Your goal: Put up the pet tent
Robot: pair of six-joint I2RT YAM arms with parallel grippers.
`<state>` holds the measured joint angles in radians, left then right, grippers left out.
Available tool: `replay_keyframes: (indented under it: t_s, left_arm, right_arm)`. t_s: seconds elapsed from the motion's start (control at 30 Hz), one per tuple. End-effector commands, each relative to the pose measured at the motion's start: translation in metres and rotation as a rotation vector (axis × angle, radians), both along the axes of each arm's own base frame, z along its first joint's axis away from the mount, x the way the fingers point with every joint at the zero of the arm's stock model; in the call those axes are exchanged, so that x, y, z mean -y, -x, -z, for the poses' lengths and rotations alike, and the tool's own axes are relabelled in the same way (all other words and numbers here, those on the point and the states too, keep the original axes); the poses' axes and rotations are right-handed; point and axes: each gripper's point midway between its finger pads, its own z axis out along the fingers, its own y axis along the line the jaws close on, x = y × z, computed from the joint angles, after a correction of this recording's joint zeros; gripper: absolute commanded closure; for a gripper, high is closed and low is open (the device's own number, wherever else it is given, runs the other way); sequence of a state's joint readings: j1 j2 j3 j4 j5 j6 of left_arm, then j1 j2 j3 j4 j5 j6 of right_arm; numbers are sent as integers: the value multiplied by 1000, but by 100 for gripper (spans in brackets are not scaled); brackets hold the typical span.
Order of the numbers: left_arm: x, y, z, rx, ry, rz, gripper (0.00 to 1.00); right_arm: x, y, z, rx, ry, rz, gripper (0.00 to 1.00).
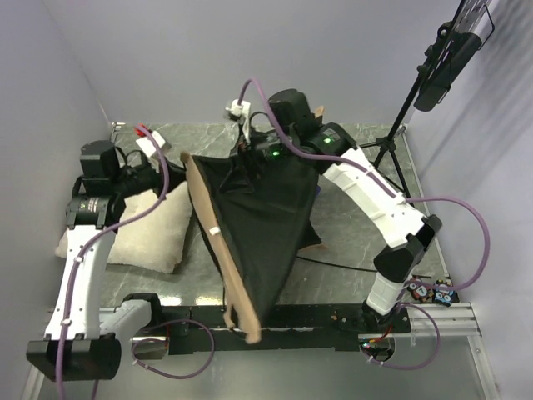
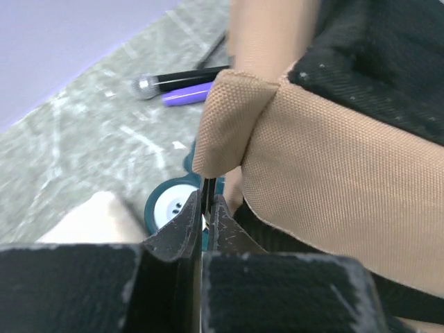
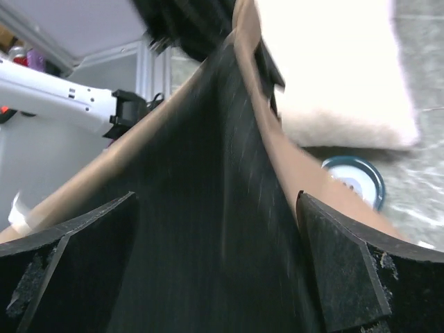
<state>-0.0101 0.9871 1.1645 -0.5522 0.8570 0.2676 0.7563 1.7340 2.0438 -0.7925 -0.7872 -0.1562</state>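
Note:
The pet tent (image 1: 258, 225) lies tipped over mid-table, its black base turned up and tan fabric along its edges. My left gripper (image 1: 178, 170) is at its far left corner. In the left wrist view that gripper (image 2: 206, 201) is shut on a thin dark pole (image 2: 207, 184) that runs up into the tan corner sleeve (image 2: 232, 118). My right gripper (image 1: 252, 152) is at the tent's far top edge. It stands wide open (image 3: 216, 201) over the black base fabric (image 3: 208, 229), and its pads are apart from the cloth.
A cream pillow (image 1: 151, 229) lies left of the tent, under the left arm. A teal-rimmed white disc (image 2: 168, 208) sits on the marble table near the tent corner. A black and a purple pen (image 2: 186, 87) lie farther back. A tripod (image 1: 398, 125) stands at the back right.

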Motion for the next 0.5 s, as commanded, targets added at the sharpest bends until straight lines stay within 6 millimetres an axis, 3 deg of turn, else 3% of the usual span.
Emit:
replay_keyframes:
  t_s: [0.0, 0.1, 0.47]
  left_arm:
    - [-34, -35, -15, 68, 25, -83, 99]
    - [-56, -49, -2, -4, 74, -145, 99]
    - [-132, -82, 35, -111, 94, -488, 99]
  right_arm:
    - [37, 6, -59, 98, -111, 75, 0]
    - [56, 9, -66, 135, -112, 116, 0]
    - [124, 33, 20, 164, 96, 191, 0]
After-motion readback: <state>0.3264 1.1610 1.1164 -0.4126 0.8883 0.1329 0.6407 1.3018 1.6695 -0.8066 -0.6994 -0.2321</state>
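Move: The left gripper holds a corner of the pet tent; the cushion it is carried towards has its middle about 15 cm to the left, 3 cm ahead and 27 cm below, with the blue feeder some 16 cm to the right, 2 cm ahead and 30 cm down. From the open, empty right gripper, the dark panel's middle lies about 7 cm right, 6 cm back and 13 cm below, and the held corner about 12 cm left, 4 cm ahead and 4 cm below. Keep the left fingers shut on the tent corner and swing it left about 10 cm and forward some 7 cm, out over the cushion, sinking a little and turning counter-clockwise about 20 degrees. Meanwhile draw the wide-open right gripper rightward, away from that held corner, rising first, then dipping and easing back. ##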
